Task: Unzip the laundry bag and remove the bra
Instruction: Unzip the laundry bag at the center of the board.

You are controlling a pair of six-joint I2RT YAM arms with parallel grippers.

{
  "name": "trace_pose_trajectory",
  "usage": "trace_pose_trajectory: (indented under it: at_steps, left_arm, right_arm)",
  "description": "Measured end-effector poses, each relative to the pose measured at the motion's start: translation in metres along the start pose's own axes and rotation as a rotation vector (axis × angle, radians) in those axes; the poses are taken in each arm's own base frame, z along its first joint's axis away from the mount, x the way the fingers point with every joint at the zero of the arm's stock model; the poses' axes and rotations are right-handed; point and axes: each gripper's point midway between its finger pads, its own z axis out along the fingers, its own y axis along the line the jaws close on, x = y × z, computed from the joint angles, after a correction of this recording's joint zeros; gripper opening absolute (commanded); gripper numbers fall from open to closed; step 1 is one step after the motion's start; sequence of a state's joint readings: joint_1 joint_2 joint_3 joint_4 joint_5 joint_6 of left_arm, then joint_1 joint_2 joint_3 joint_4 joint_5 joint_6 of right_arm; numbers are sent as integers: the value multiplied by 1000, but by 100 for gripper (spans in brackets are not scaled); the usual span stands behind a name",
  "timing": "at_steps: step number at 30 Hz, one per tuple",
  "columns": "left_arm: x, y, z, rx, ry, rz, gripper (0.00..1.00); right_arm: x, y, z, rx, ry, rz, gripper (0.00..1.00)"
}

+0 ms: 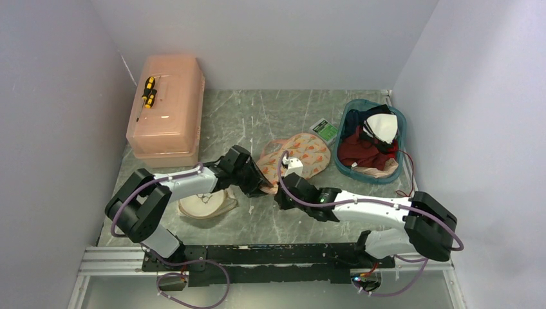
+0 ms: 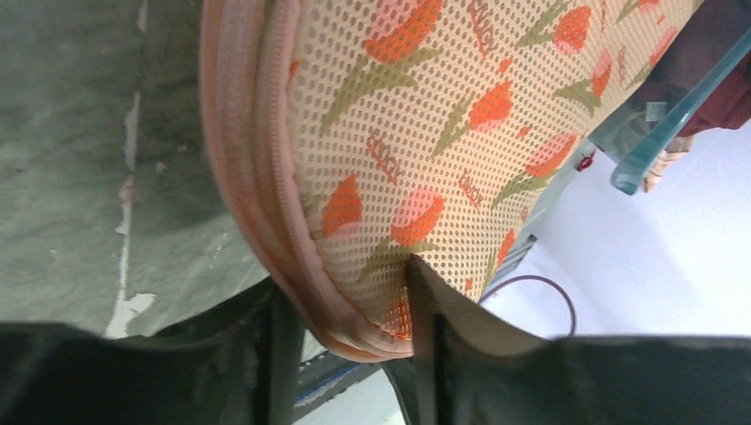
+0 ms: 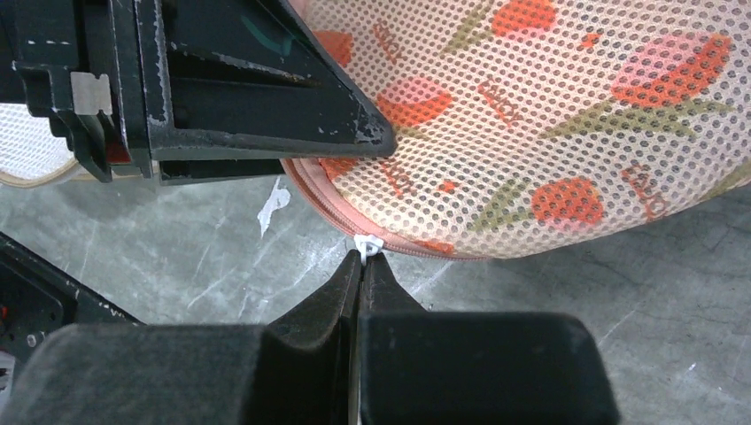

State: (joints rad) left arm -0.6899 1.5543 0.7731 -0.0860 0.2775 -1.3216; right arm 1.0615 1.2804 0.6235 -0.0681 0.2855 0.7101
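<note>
The laundry bag [image 1: 205,206], white mesh with a cream rim, lies flat under my left forearm; its edge [image 3: 27,146] shows at the left of the right wrist view. Both grippers work at a beige mesh laundry bag [image 1: 302,151] with orange tulip print and a pink zipper. My right gripper [image 3: 363,261] is shut on its small white zipper pull [image 3: 367,243]. My left gripper [image 2: 345,345] straddles that bag's near rim [image 2: 354,328]. One finger [image 2: 425,310] presses the mesh, while the other stands slightly off the rim. The bra lies in the basket at the back right.
A teal basket [image 1: 402,122] at the back right holds dark red, white and navy cloth. A pink lidded box [image 1: 167,116] with a yellow-black screwdriver [image 1: 149,90] stands at the back left. A green card [image 1: 325,131] lies beside the basket. Grey walls close in on both sides.
</note>
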Motion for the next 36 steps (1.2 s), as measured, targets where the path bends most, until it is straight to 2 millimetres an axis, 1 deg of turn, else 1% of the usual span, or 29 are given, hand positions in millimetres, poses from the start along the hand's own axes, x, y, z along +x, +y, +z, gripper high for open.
trace_pose_trajectory:
  at_steps: [3,7,10,18,24,27,29,34,35,36]
  left_arm:
    - [-5,3,0,-14,-22,-8,28]
    - [-8,3,0,-24,-33,-12,11]
    - [-10,-4,-1,-13,-40,-6,3]
    - [-10,-4,-2,-16,-39,-9,3]
    - [-11,-1,-2,-28,-41,-16,3]
    - [-13,1,-2,-34,-43,-21,3]
    - [-13,2,-2,-35,-42,-22,3]
    - [-13,3,-2,-35,-43,-23,3]
    - [-13,3,-2,-36,-43,-23,4]
    - [-12,5,-3,-36,-43,-24,7]
  right_arm:
    - [0,1,1,7,11,4,0]
    - [4,-1,1,23,33,6,0]
    - [6,-2,0,28,40,10,0]
    - [6,-4,-2,29,37,25,0]
    - [18,-15,-3,51,52,30,0]
    - [26,-24,-3,73,61,33,0]
    - [27,-27,-3,83,58,39,0]
    - [25,-27,-4,85,48,45,0]
    - [24,-27,-4,84,46,44,3]
    - [24,-26,-5,80,44,45,16]
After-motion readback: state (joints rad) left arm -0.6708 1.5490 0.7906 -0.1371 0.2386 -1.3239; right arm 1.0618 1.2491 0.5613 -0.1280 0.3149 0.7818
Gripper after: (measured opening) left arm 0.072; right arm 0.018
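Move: The laundry bag's near-left end already lies between the left gripper's half-open fingers, some 1 cm ahead at their height. The zip pull is about 3 cm to that gripper's right and 2 cm nearer, still pinched by the right gripper; the zip edge runs on about 3 cm to the right gripper's right and 1 cm lower. From the right gripper, the bag's middle is roughly 10 cm ahead and 5 cm right, 3 cm lower. Close the left gripper from half open to almost shut on the bag's end, easing it about 1 cm forward, then hold there as the anchor. Once it grips, keep the right fingers' pinch on the zip pull and draw it along the zip, away from the left gripper: some 2.5 cm right, 2 cm down and slightly back. ##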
